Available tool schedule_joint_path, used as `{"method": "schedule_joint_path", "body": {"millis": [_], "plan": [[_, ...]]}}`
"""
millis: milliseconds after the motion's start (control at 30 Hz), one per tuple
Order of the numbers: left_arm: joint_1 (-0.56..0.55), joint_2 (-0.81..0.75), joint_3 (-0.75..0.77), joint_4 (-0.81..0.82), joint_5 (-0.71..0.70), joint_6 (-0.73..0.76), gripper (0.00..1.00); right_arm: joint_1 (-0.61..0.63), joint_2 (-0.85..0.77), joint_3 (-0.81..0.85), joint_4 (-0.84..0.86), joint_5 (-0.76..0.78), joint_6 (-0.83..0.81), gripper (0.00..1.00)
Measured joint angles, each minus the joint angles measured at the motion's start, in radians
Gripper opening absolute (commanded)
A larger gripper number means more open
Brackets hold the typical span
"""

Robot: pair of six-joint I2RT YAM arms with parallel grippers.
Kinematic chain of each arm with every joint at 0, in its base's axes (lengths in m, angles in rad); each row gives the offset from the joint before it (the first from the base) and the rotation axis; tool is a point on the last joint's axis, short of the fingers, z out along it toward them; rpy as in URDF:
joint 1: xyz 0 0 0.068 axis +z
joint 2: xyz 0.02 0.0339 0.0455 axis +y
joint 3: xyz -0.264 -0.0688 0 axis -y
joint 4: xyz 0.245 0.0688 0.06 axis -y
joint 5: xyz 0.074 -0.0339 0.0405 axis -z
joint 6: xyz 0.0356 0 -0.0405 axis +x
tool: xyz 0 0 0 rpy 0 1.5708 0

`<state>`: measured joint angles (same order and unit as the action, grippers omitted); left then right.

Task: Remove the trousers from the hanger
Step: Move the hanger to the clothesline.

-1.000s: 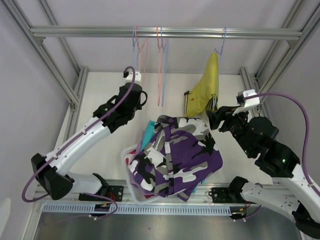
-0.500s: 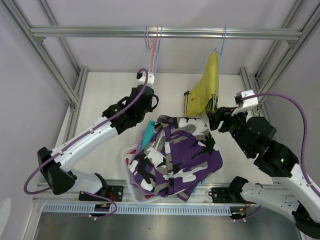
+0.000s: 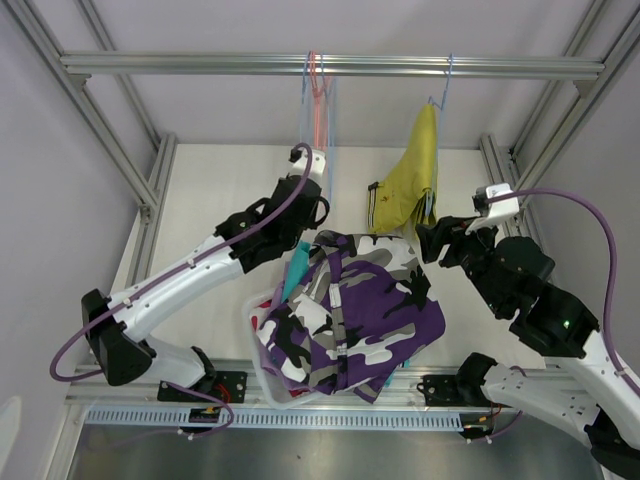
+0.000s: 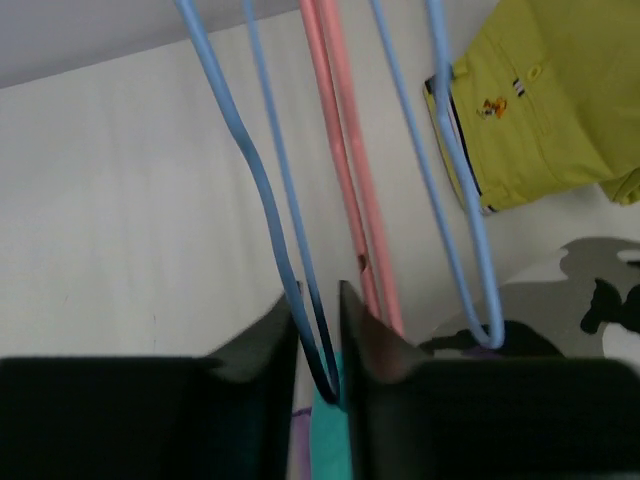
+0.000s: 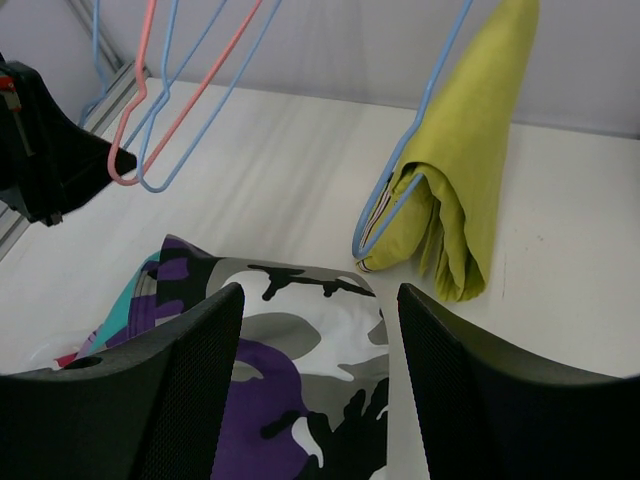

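One pair of trousers, the mustard yellow shorts (image 3: 410, 180) (image 5: 470, 150), hangs folded over a blue hanger (image 3: 445, 80) on the rail's right part. The camouflage pair (image 3: 370, 300) (image 5: 300, 340) lies on top of a pile, with a teal pair (image 3: 295, 272) under it. My left gripper (image 3: 318, 168) (image 4: 317, 300) is up at the bare hangers. Its jaws stand a narrow gap apart, with the lower loop of a bare blue hanger (image 4: 262, 190) between them. My right gripper (image 3: 428, 240) (image 5: 318, 330) hovers open over the camouflage pair, just below the yellow one, holding nothing.
A bare pink hanger (image 4: 345, 150) and a second bare blue hanger (image 4: 450, 180) hang bunched beside the first on the metal rail (image 3: 200, 65). The pile sits in a white basket (image 3: 258, 345) at the table's near edge. Frame posts (image 3: 150, 185) stand on both sides.
My left arm has swung right, sliding the bare hangers along the rail toward the yellow pair. Its jaws have parted slightly. The right arm has barely moved.
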<state>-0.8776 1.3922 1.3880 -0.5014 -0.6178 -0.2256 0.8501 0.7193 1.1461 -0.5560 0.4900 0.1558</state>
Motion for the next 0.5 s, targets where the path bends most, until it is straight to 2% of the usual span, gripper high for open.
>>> {"method": "schedule_joint_path", "body": {"millis": [33,67,100,133,300,500], "plan": [[-0.005,0.0,0.0,-0.008,0.002,0.007,0.57,0.0,-0.002,0.0,-0.001,0.0,0.0,0.68],[-0.011,0.0,0.0,-0.026,0.0,0.016,0.64,-0.001,-0.005,0.0,-0.002,0.0,0.001,0.68],[-0.019,0.002,0.0,-0.043,0.0,0.014,0.77,-0.002,-0.007,0.0,-0.002,0.0,0.001,0.68],[-0.026,0.004,0.0,-0.057,-0.005,0.018,0.82,-0.002,-0.01,0.0,-0.002,0.0,0.001,0.68],[-0.058,0.005,0.0,-0.126,-0.055,0.021,0.99,-0.002,-0.027,-0.006,-0.008,0.0,0.001,0.67],[-0.128,-0.025,0.01,-0.224,-0.107,0.007,0.99,-0.003,-0.037,-0.026,-0.008,0.0,0.001,0.68]]}}
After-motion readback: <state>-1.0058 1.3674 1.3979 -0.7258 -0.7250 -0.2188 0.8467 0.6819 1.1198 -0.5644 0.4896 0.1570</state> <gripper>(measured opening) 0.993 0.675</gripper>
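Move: The left fingers, just starting to part, still sit around the lower bar of the near blue hanger. The pink hangers stand about 3 cm to its right and 1 cm farther out. The yellow trousers hang some 16 cm to the right and 2 cm ahead, and the camouflage trousers lie roughly 25 cm back, 5 cm right and 20 cm below. From the right hand, that bar is about 14 cm ahead and 19 cm left, roughly level. The left hand opens wide, letting go of the blue hanger, and backs off about 5 cm, dipping slightly. ##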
